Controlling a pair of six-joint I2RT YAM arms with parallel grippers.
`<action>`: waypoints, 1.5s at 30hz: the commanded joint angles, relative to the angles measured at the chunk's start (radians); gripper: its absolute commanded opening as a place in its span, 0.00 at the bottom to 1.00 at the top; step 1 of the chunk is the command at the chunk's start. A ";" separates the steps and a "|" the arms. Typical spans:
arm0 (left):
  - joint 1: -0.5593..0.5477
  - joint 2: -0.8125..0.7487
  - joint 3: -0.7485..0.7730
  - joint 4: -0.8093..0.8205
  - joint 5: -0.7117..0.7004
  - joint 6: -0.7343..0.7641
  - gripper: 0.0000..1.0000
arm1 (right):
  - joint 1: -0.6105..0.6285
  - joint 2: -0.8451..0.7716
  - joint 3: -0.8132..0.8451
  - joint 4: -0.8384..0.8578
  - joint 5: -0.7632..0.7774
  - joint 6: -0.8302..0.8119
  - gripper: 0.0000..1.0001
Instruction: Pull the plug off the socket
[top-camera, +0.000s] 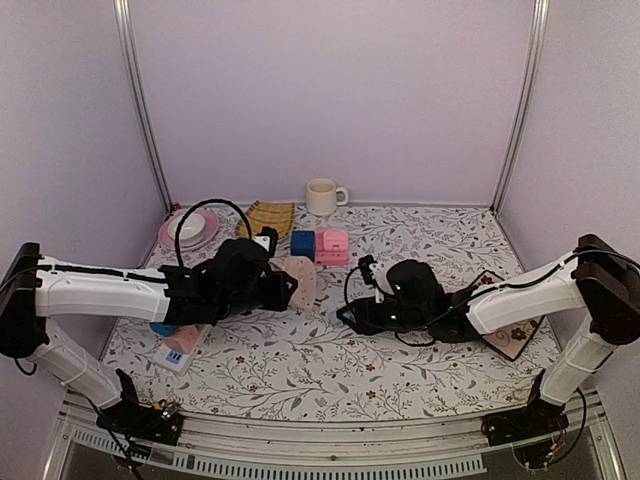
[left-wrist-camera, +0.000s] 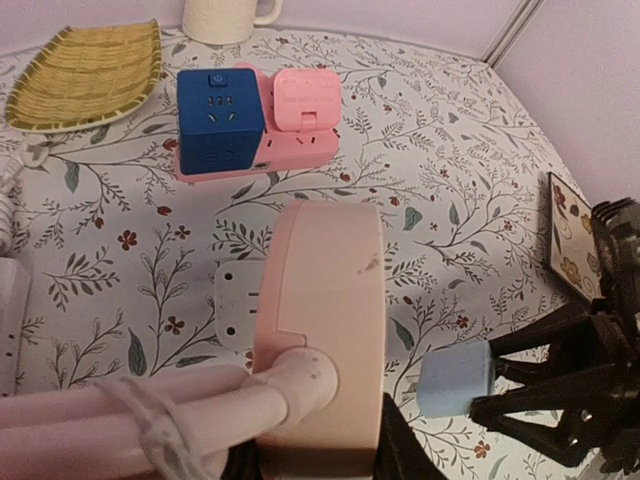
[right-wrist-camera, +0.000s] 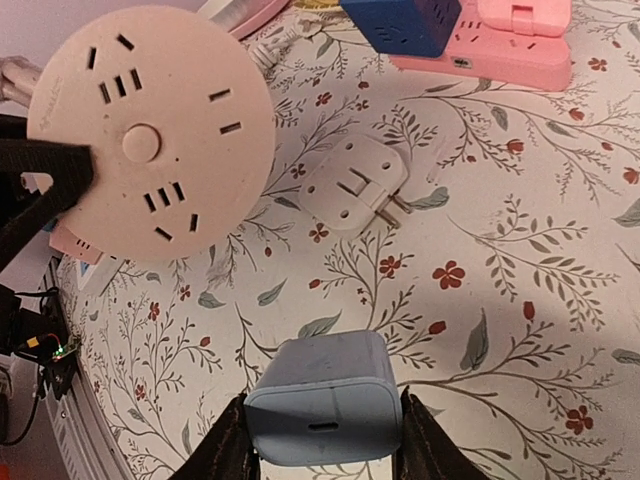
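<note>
The socket is a round pale pink disc held up on its edge above the table, its holed face turned towards the right arm. My left gripper is shut on the socket's rim, near where its pink cord comes out. The plug is a small light blue block, and my right gripper is shut on its two sides. In the left wrist view the plug hangs to the right of the socket, apart from it with a clear gap.
A white adapter lies on the floral cloth under the socket. A blue cube socket and a pink one stand behind. A mug, yellow dish, pink plate, white power strip and tile lie around.
</note>
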 joint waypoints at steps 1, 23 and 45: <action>0.017 -0.035 -0.008 0.029 -0.016 0.020 0.00 | 0.047 0.115 0.090 0.093 -0.042 0.027 0.15; 0.025 -0.019 0.004 0.058 0.047 0.031 0.00 | 0.075 0.145 0.038 0.091 -0.055 0.030 0.62; -0.011 0.275 0.213 0.142 0.351 0.090 0.02 | 0.071 -0.371 -0.145 -0.176 0.371 0.036 0.98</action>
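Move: The place where I'll set down the light-blue plug in my right fingers lies about 4 cm left of that hand, 3 cm back and 5 cm below. From that hand the round socket is some 10 cm left, 5 cm ahead and 6 cm higher; the white plug lies 11 cm left, 10 cm ahead, and the navy cube 9 cm left, 21 cm ahead, both on the table. From my left hand, holding the socket, the set-down place is about 8 cm right, 8 cm back, 10 cm down. My right hand carries the blue plug left and down, about 4 cm each way and a little back, opens its fingers to let go of it at the table, then pulls off up and to the right, some 9 cm up, ending wide open. My left hand keeps its grip on the socket, nearly still until late, then swings some 6 cm right and 4 cm down, turning clockwise a little. ##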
